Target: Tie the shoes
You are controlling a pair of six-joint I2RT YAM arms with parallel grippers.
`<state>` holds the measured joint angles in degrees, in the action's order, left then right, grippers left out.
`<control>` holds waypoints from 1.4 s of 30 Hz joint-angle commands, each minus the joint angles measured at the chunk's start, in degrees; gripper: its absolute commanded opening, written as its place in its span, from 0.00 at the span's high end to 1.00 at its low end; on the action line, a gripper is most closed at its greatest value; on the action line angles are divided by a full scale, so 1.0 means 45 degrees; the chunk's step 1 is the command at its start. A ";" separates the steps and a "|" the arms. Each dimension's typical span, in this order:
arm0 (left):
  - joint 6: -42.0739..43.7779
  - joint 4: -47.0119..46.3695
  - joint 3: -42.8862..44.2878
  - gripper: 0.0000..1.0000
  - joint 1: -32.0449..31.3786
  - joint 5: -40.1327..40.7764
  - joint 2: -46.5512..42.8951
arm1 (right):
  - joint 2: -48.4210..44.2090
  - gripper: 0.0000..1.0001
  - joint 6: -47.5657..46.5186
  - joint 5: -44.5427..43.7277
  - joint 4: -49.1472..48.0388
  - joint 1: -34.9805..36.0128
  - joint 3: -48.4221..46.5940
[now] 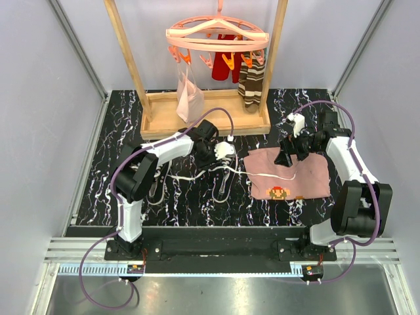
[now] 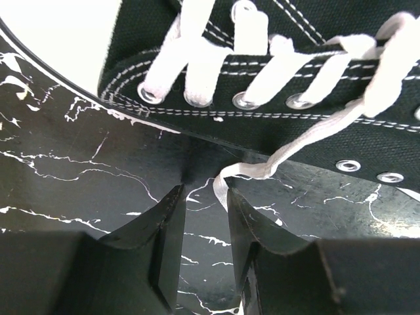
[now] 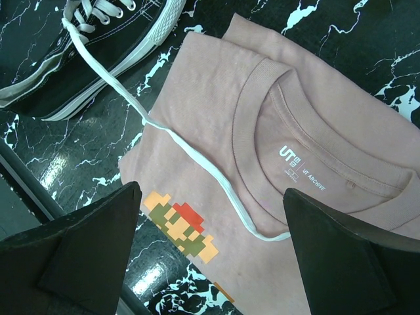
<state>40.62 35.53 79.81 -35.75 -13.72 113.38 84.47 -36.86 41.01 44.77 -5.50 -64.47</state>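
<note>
One black canvas shoe point(image 1: 222, 185) with a white sole lies at the table's middle; it fills the top of the left wrist view point(image 2: 262, 85), showing eyelets and white laces. The second shoe point(image 1: 157, 187) lies partly under my left arm. My left gripper point(image 1: 224, 161) is open, low beside the shoe; a loose lace point(image 2: 226, 180) curls between its tips point(image 2: 205, 191), touching the right finger. A long lace point(image 1: 269, 175) runs from the shoe point(image 3: 85, 59) across the pink shirt point(image 3: 315, 105). My right gripper point(image 1: 285, 157) hovers wide open point(image 3: 211, 190) over that lace point(image 3: 197, 161).
The pink shirt with a pixel figure point(image 1: 289, 174) lies flat at the right. A wooden rack point(image 1: 203, 121) stands at the back with a pink hanger point(image 1: 216, 36), striped socks point(image 1: 251, 85), a red item and a pale cloth. Grey walls close both sides.
</note>
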 commanded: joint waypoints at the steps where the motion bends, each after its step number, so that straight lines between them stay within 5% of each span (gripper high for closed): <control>1: -0.0062 0.0171 0.0604 0.65 -0.0064 -0.0331 -0.0197 | 0.0097 0.00 -0.0226 -0.0052 0.0128 0.0069 -0.0147; 16: -0.0511 0.0191 0.0487 0.64 -0.0142 -0.0175 0.0644 | 0.0429 0.00 -0.0363 -0.0169 0.0148 0.0069 -0.0166; 22: -0.0492 0.0132 0.0116 0.94 -0.0142 -0.0545 -0.0155 | 0.0390 0.02 -0.0402 -0.0266 0.0128 0.0069 -0.0030; 33: -0.3086 -0.1993 -0.1035 1.00 0.0092 -0.3454 -0.3669 | 0.0623 0.33 -0.1574 -0.0695 0.0655 0.0108 0.0459; 42: -0.6427 -0.5432 -0.1935 1.00 0.0014 -0.4881 -0.4044 | 0.1405 0.44 -0.1769 -0.1321 0.0714 0.0771 0.0517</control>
<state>20.03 20.01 72.12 -35.51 -30.37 95.37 89.76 -43.29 36.64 47.29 -4.05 -62.54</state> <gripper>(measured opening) 0.005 0.570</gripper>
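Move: The loose left lace tail runs right between my left fingertips, about 1 cm below them; the knot sits about 6 cm to their right and 2 cm back, the middle of its shoe about 6 cm right and 2 cm back, and the left shoe some 20 cm left and 4 cm back. From my right hand the right lace end lies roughly 11 cm below, 2 cm back and 2 cm right, on the pink shirt centred under the hand; the knotted shoe is about 23 cm left and 1 cm back. I pinch the lace tail beside the shoe, shutting my part-open left fingers on it, then lift it quickly some 12 cm while carrying it about 6 cm right towards the shoe, rolling about 30 degrees so the fingertips swing out to the right. My right hand sinks nearly 5 cm and eases slightly back towards the lace end on the shirt, its wide-open fingers closing to a bit over half. ##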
